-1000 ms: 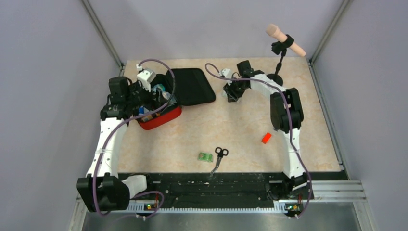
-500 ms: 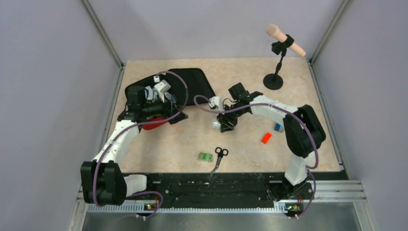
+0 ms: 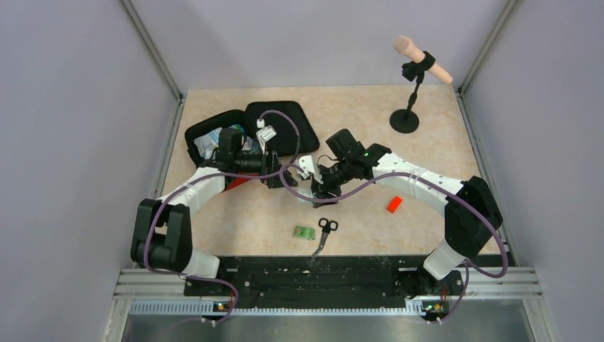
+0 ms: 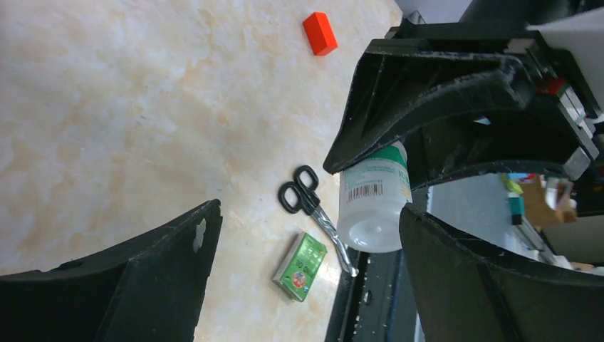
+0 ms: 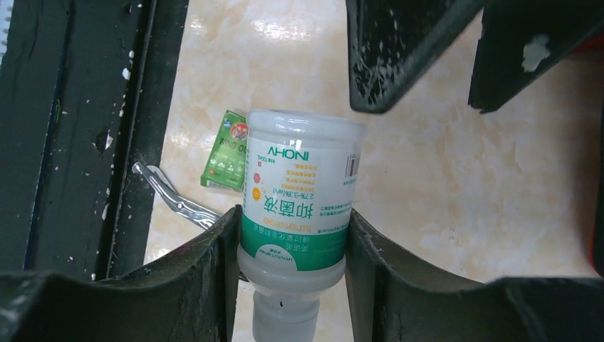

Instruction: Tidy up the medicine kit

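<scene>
The medicine kit (image 3: 295, 132) lies open at the back left, black lining up, with small supplies in its near half. My right gripper (image 3: 318, 191) (image 5: 292, 214) is shut on a white bottle (image 5: 299, 206) with a green label, held by its neck end above the table's middle. My left gripper (image 3: 274, 177) (image 4: 310, 214) is wide open just left of it, holding nothing. In the left wrist view the bottle (image 4: 374, 203) hangs close by my right-hand finger (image 4: 498, 285), apart from it.
Black scissors (image 3: 325, 229) and a small green box (image 3: 305, 232) lie near the front edge, under the two grippers. A small red block (image 3: 394, 204) lies to the right. A microphone stand (image 3: 404, 121) is at the back right.
My left gripper left the kit, swung right toward the table's middle and opened wider. My right arm carried the bottle from the back of the table forward and left, up to the left gripper.
</scene>
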`<state>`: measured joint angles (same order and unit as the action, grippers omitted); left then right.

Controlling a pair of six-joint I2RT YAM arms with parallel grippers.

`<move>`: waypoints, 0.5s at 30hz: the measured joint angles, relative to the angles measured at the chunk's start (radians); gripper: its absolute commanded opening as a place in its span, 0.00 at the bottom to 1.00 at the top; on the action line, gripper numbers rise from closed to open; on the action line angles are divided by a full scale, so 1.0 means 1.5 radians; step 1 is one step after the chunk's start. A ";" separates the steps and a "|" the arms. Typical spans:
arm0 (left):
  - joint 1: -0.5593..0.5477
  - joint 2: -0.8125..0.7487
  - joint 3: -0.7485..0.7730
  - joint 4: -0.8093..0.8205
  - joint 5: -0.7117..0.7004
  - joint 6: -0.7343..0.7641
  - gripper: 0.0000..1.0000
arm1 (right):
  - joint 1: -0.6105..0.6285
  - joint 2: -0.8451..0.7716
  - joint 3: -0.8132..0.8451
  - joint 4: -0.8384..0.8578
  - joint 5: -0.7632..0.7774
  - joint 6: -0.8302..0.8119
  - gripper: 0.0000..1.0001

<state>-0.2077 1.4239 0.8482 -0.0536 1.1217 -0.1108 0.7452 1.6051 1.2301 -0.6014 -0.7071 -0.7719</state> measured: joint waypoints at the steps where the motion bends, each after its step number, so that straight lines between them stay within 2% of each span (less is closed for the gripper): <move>1: -0.003 0.010 0.000 0.001 0.007 -0.009 0.99 | 0.005 0.000 0.000 0.000 0.002 -0.002 0.30; 3: -0.009 0.026 0.000 0.001 0.020 -0.021 0.98 | 0.016 0.000 0.000 -0.002 0.007 -0.003 0.27; 7: -0.028 0.042 0.004 -0.018 0.041 -0.022 0.88 | 0.029 0.000 0.000 -0.001 0.028 -0.001 0.26; 10: -0.046 0.073 0.028 -0.067 0.056 -0.010 0.78 | 0.031 0.000 0.000 0.010 0.049 0.007 0.26; 15: -0.056 0.151 0.095 -0.160 0.092 0.020 0.70 | 0.034 0.000 -0.014 0.038 0.089 0.024 0.26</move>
<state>-0.2916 1.6497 0.9909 -0.2935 1.2598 -0.0811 0.7959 1.6051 1.2091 -0.5449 -0.5743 -0.7364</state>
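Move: The bottle is already held in the right gripper, its bottom end sticking out towards the left gripper. From the left hand its middle lies about 7 cm right, 5 cm back and 2 cm lower; from the right hand it is some 3 cm left, at the same height, and the left gripper is about 10 cm left and 5 cm ahead. On the table, 17 cm below the left hand, the green box lies 15 cm back and 5 cm right, the scissors 15 cm back and 12 cm right. Bring the left gripper to the right, back and down, about 5 cm in all, onto the free bottom end of the bottle; roll it some 20 degrees so its forward side drops, swing the fingers slightly clockwise, and begin closing them from wide open around the bottle. Keep the right grip on the bottle, nearly in place, easing back then forward about a centimetre and sinking slightly. ##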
